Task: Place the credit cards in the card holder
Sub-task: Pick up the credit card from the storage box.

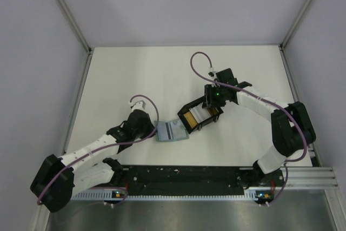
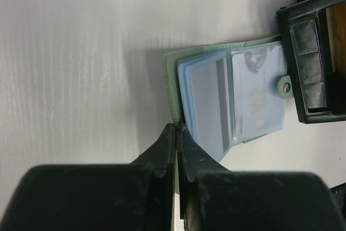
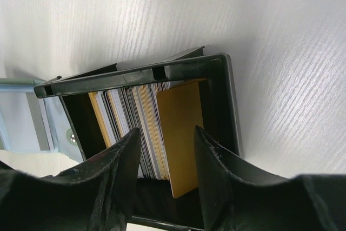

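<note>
The sage-green card holder [image 1: 173, 131] lies open on the table, its pale blue sleeves [image 2: 254, 101] facing up. A grey credit card with a dark stripe [image 2: 208, 101] sits inside one sleeve. My left gripper [image 2: 177, 128] is shut on the holder's green edge [image 2: 172, 87], and in the top view the left gripper [image 1: 155, 128] is at the holder's left side. Several credit cards [image 3: 135, 114] stand on edge in a black box [image 3: 140, 74]. A gold card [image 3: 181, 133] leans apart from the stack. My right gripper [image 3: 167, 131] hangs open over the box, with the gold card between its fingers but not gripped.
The black box [image 1: 197, 117] stands just right of the holder, touching its snap tab [image 2: 285, 86]. White walls with metal rails close in the table on the left, the right and the far side. A black rail [image 1: 184, 176] runs along the near edge between the arm bases.
</note>
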You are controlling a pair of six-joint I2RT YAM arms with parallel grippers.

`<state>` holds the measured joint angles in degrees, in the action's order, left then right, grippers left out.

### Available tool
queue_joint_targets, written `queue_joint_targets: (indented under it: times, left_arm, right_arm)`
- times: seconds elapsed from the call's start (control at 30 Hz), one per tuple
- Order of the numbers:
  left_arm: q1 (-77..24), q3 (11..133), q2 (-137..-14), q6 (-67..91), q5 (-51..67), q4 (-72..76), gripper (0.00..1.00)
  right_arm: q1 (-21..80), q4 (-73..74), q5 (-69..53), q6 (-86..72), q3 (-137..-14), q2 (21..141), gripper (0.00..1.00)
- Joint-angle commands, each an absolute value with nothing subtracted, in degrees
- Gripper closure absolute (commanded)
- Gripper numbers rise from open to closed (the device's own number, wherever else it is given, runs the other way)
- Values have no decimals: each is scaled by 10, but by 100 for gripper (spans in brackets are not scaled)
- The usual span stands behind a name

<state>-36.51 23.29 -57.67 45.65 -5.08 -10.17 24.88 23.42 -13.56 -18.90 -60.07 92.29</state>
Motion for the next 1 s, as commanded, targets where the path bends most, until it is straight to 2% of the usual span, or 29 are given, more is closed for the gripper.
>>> queue_joint_targets:
  times: [0.0, 0.27, 0.6, 0.67, 0.97]
  left_arm:
    - [-362, 245, -581, 449, -44, -72, 100]
    - [-360, 248, -584, 448, -42, -71, 100]
    - [-359, 247, -591, 447, -39, -70, 100]
    - [-359, 247, -590, 448, -39, -71, 100]
    - [-358, 245, -591, 446, -38, -69, 100]
  right_arm:
    - [245, 225, -131, -185, -619, 919, 55]
    - [254, 237, -140, -174, -617, 941, 55]
    - [254, 240, -129, -173, -621, 920, 92]
    - [251, 242, -128, -174, -621, 917, 96]
    - [243, 243, -96, -172, -624, 907, 98]
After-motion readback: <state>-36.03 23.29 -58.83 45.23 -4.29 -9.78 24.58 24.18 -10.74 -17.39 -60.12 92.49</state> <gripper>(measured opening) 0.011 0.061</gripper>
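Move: The gold credit card leans in the right end of the storage box, just below the right hand's open fingers: about 1 cm right, level fore and aft, its middle some 3 cm down. The row of upright cards is about 3 cm back and 4 cm left of that hand. The card holder lies some 10 cm back, 14 cm left and 5 cm down. From the left hand, the gold card is about 11 cm ahead, 21 cm right and roughly level. The right hand dips about 1 cm, pinches the gold card's upper edge, then edges some 1 cm right. ##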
